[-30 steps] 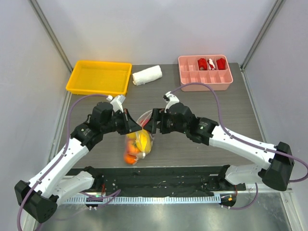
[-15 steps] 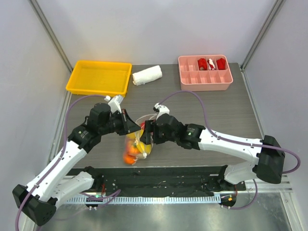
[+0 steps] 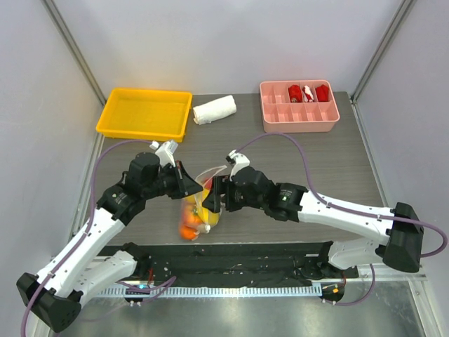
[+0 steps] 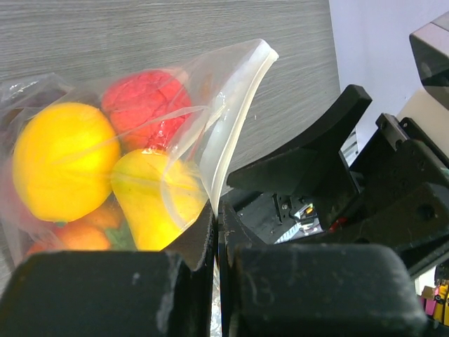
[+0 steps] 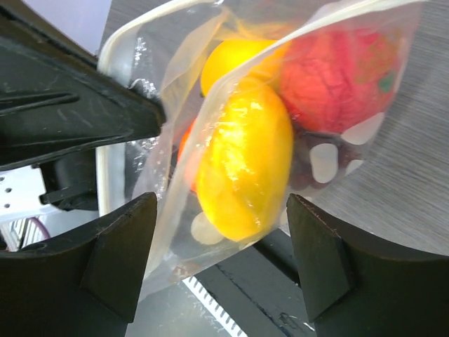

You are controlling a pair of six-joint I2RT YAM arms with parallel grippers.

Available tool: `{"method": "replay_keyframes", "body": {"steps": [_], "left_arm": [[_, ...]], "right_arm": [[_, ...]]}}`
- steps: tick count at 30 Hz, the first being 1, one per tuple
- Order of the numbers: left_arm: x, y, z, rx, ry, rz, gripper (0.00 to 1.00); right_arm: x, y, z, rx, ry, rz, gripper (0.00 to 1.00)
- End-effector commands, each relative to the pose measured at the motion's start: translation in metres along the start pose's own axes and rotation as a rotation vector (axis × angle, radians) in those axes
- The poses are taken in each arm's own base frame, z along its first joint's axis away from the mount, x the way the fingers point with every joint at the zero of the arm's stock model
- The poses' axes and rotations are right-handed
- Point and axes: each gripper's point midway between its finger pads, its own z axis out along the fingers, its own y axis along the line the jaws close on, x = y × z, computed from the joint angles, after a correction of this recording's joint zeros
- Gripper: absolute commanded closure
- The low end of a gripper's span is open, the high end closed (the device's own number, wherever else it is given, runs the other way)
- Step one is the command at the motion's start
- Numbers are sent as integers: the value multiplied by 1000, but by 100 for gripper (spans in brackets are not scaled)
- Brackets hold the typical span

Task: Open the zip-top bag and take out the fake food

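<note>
The zip-top bag [image 3: 204, 184] hangs above the table between the two arms, clear with pale dots. My left gripper [image 3: 193, 187] is shut on the bag's thick top rim [image 4: 235, 119], which rises from between its fingertips [image 4: 208, 228]. The fake food [image 3: 191, 225] is inside: a round yellow fruit [image 4: 63, 168], a red one [image 4: 144, 98], a yellow pear shape [image 4: 151, 203] and an orange piece [image 4: 81, 237]. My right gripper [image 3: 214, 199] is open. Its fingers [image 5: 119, 260] straddle the upper part of the bag [image 5: 175, 232] and a long yellow fruit [image 5: 245, 161] without closing on it.
A yellow tray [image 3: 144, 134] sits at the back left, a rolled white cloth [image 3: 214, 110] beside it, and a pink divided tray [image 3: 299, 126] with red items at the back right. A black strip [image 3: 231, 258] runs along the near table edge.
My right gripper has moved left and nearer, bringing its open fingers around the bag. The left gripper has kept its hold on the rim and barely shifted.
</note>
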Motion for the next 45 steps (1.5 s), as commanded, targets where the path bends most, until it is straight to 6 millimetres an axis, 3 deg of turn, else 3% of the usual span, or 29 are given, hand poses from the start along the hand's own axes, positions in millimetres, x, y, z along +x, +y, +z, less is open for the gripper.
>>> {"method": "replay_keyframes", "body": {"steps": [1,5,9,15,17,18,22,27,32,36,38,41,42,45], "left_arm": [[-5,-5,-3,19,-24,28,100],[-4,-5,-3,20,-23,24,100],[-7,-9,-5,28,-29,29,100],[-5,-5,-10,8,-37,34,100],[-4,-3,-11,3,-40,32,100],[-4,-2,-12,1,-42,30,100],[-6,-6,-13,11,-52,26,100],[-8,-17,-8,65,-39,9,100],[-4,-8,0,37,-29,-20,100],[-2,3,2,-15,-30,-49,99],[-5,18,-2,-106,-57,-55,90],[-4,27,-15,-172,-71,-64,61],[-9,18,-23,-142,-97,-63,50],[-15,-13,-34,-8,-122,-103,44]], "right_arm": [[-3,27,3,-100,-8,18,20],[4,30,11,-93,12,8,19],[18,15,23,-5,43,-26,24],[-12,2,7,114,-90,-76,61],[-27,0,-2,141,-143,-98,82],[-29,-2,-4,152,-147,-104,98],[-38,-9,-15,194,-180,-119,99],[-67,-8,-53,202,-296,-124,99],[-94,4,-76,209,-348,-176,99],[-97,16,-76,163,-347,-185,98],[-87,18,-63,141,-308,-188,98],[-69,21,-43,102,-256,-181,98],[-67,22,-40,91,-253,-176,98],[-61,23,-33,88,-240,-175,98]]}}
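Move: My left hand is still shut on the zip rim of the bag. My open right hand goes for a nearer stretch of that rim, about 1 cm back, 1 cm left and 3 cm below it, or some 4 cm back, 3 cm right and 6 cm below my left hand. From my right hand, the yellow food lies about 3 cm back, 1 cm left, the red food 4 cm ahead, 1 cm left, and the orange food 11 cm back, 8 cm left, all roughly 10 cm below. I dip my right hand about 4 cm down and slightly left and back, closing its fingers to pinch the bag's rim. Keeping that pinch, I raise it some 12 cm while drawing it to the right and a little forward, tipping the fingers further down, then ease back down 2 cm. My left hand holds nearly still, then opens about halfway to let go, shifting 2 cm left and a little down. ##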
